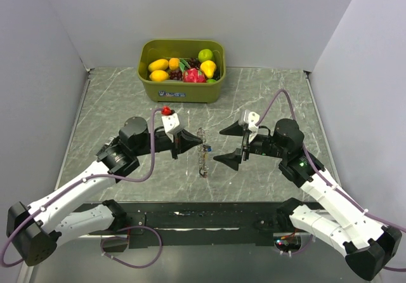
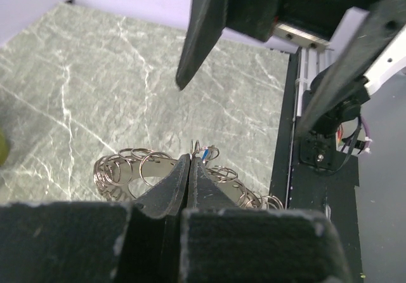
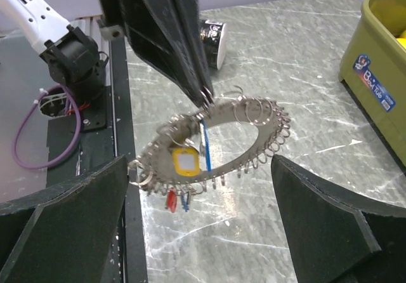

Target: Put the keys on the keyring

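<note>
The keyring (image 1: 203,151) is a silvery oval loop edged with many small rings. It hangs above the table with my left gripper (image 1: 199,144) shut on its upper rim. In the left wrist view the closed fingertips (image 2: 192,159) pinch the keyring (image 2: 127,169) beside a blue key (image 2: 207,151). The right wrist view shows the keyring (image 3: 254,127) carrying keys: a yellow one (image 3: 185,161), a blue one (image 3: 205,144), and a red one (image 3: 170,200) at its low end. My right gripper (image 1: 217,145) faces the keyring, open wide, touching nothing.
A green bin (image 1: 181,91) of toy fruit stands at the back of the marble table; its corner (image 3: 380,67) shows in the right wrist view. A black strip (image 1: 209,216) runs along the table's near edge by the arm bases.
</note>
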Robot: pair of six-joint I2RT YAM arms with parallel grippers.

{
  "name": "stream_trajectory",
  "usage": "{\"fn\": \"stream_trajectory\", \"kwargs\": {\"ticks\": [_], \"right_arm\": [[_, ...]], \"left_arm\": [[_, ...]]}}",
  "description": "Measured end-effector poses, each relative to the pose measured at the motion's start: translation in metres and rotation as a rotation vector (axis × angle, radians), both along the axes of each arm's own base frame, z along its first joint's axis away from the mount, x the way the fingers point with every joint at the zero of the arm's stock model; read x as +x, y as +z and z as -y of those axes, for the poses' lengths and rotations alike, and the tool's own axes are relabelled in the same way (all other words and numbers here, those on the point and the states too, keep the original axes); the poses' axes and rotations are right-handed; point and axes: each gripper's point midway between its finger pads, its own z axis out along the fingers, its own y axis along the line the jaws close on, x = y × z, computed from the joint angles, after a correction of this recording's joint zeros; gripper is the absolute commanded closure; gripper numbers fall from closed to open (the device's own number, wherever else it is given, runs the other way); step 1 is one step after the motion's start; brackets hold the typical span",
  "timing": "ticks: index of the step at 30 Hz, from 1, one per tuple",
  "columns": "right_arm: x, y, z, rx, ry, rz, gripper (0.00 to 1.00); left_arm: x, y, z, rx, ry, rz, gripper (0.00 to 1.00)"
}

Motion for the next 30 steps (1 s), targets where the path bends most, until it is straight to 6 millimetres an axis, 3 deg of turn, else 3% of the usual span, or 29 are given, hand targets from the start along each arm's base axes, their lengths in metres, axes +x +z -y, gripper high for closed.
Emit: {"fn": "stream_trajectory", "kwargs": {"ticks": [14, 24, 30], "right_arm": [[0.001, -0.002, 0.001, -0.006, -0.015, -0.009, 0.0], [0.003, -0.003, 0.008, -0.014, -0.064, -0.013, 0.0], [0.007, 0.016, 0.025, 0.03, -0.179, 0.029, 0.0]], "left_arm": [[0.026, -0.045, 0.017, 0.094, 0.033, -0.102, 0.99], [0.075, -0.034, 0.062, 0.063, 0.038, -0.104, 0.99], [0.095, -0.034, 0.08, 0.022, 0.048, -0.109, 0.99]]}}
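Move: The keyring is in the left fingers, its middle about 5 cm below and 2 cm back of them and 1 cm right. The open right gripper's forward finger stands some 4 cm ahead and 6 cm right, level in height; the blue key on the ring is 2 cm back, 2 cm right and 3 cm below. From the right hand, the keyring's middle lies about 5 cm left, 1 cm back and 5 cm below. The keyring, still pinched shut in the left fingers, is first lowered some 4 cm while easing forward, then carried level forward and to the right, about 10 cm forward and 8 cm right in all, up to the right gripper's forward finger. The empty right hand waits wide open, then late on backs off 2–3 cm right and slightly up, turning about 10 degrees clockwise. ##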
